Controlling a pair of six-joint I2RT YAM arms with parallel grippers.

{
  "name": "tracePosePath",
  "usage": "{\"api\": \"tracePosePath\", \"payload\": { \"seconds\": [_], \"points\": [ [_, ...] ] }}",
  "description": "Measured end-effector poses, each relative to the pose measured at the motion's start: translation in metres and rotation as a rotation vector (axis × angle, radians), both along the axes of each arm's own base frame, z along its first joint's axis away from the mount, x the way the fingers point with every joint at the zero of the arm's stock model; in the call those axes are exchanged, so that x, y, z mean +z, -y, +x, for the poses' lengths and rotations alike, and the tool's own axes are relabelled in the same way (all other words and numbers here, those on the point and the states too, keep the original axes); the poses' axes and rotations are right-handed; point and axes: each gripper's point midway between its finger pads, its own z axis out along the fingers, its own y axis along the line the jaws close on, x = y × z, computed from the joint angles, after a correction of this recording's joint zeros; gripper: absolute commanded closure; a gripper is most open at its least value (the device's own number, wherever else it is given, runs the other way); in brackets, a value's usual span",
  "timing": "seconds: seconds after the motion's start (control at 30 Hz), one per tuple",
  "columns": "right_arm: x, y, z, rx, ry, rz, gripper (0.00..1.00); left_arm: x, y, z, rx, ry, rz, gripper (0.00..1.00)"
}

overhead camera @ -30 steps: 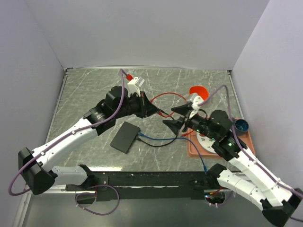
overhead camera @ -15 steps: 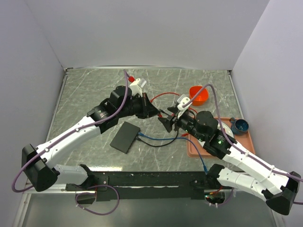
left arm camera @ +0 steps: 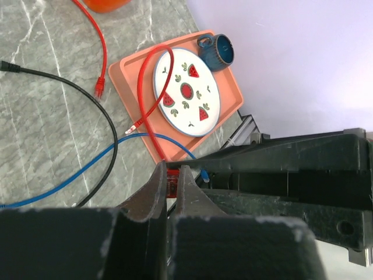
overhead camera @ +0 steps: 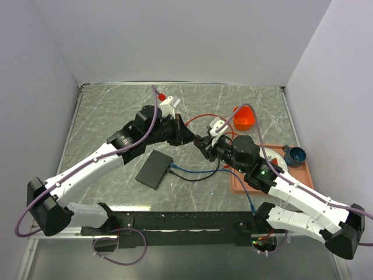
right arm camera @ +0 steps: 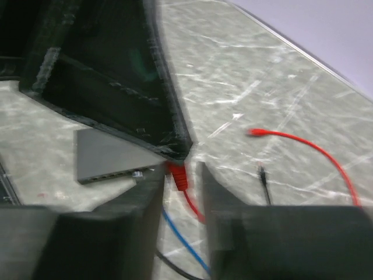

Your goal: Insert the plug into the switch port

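My left gripper point(overhead camera: 194, 139) is shut on a red plug point(left arm camera: 171, 183), held above the table at mid-centre; its fingers point(left arm camera: 185, 186) pinch the plug's body. My right gripper point(overhead camera: 204, 144) is open, and its two fingers stand on either side of that same red plug point(right arm camera: 181, 177), just under the left gripper's tip. The flat black switch box point(overhead camera: 154, 168) lies on the table to the lower left; in the right wrist view point(right arm camera: 104, 154) its row of ports faces me. A blue cable point(overhead camera: 192, 172) is plugged into its right edge.
A black cable point(overhead camera: 204, 175) runs beside the blue one. The red cable's other plug point(right arm camera: 255, 133) and a black plug point(right arm camera: 263, 172) lie on the marble. A salmon tray point(overhead camera: 238, 185) holds a plate point(left arm camera: 186, 92) and a blue cup point(overhead camera: 296, 155). An orange bowl point(overhead camera: 245, 116) stands behind.
My right gripper has moved left, from beside the tray up to the left gripper's tip, and now straddles the red plug. The left arm has barely moved.
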Motion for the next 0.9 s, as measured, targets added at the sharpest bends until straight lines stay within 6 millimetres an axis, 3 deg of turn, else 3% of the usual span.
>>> {"api": "tracePosePath", "payload": {
  "seconds": [0.03, 0.13, 0.17, 0.2, 0.3, 0.33, 0.4, 0.53, 0.7, 0.77, 0.9],
  "points": [
    [0.000, -0.002, -0.001, 0.007, 0.002, 0.000, 1.00, 0.001, 0.000, 0.000, 0.000, 0.003, -0.001, 0.99],
    [-0.001, -0.003, -0.002, 0.020, 0.005, -0.009, 1.00, -0.001, -0.002, 0.000, -0.002, 0.000, 0.009, 0.96],
    [-0.002, -0.004, -0.002, 0.022, 0.006, -0.011, 1.00, -0.001, -0.002, 0.000, -0.003, 0.001, 0.010, 0.84],
    [-0.002, -0.004, -0.002, 0.024, 0.005, -0.012, 1.00, -0.002, -0.002, 0.000, -0.003, 0.001, 0.013, 0.47],
    [-0.002, -0.004, -0.002, 0.023, 0.007, -0.013, 1.00, -0.002, -0.005, 0.000, -0.001, 0.008, 0.037, 0.16],
    [-0.003, -0.003, -0.001, 0.016, 0.006, -0.016, 1.00, -0.002, -0.007, 0.002, 0.010, 0.009, 0.047, 0.12],
    [-0.003, -0.002, 0.000, 0.008, 0.006, -0.019, 1.00, 0.000, -0.013, 0.007, 0.052, 0.026, 0.074, 0.05],
    [-0.004, 0.000, 0.000, 0.006, 0.007, -0.028, 1.00, 0.003, -0.040, 0.019, 0.168, 0.051, 0.112, 0.03],
    [-0.013, -0.002, -0.008, 0.048, -0.025, -0.050, 1.00, 0.004, -0.103, 0.053, 0.377, 0.080, 0.138, 0.03],
    [-0.017, -0.004, -0.013, 0.065, -0.051, -0.052, 1.00, -0.011, -0.126, 0.065, 0.460, 0.064, 0.176, 0.03],
    [-0.028, -0.017, -0.027, 0.111, -0.103, -0.058, 1.00, -0.072, -0.160, 0.078, 0.551, -0.032, 0.291, 0.02]
  ]
}}
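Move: The red plug sits between the left fingertips, right at that hand's point, its tail facing the right fingers, which are closing on it about 1 cm ahead and 1 cm left of the right hand's point. From the right hand, the switch lies about 17 cm left, 3 cm back and 27 cm down; the blue plug at its port side is some 10 cm left and 2 cm back, and a loose red cable end 17 cm ahead, 5 cm left. Right pinches the plug; left opens, withdraws some 16 cm left and forward; right sinks back 3 cm. ##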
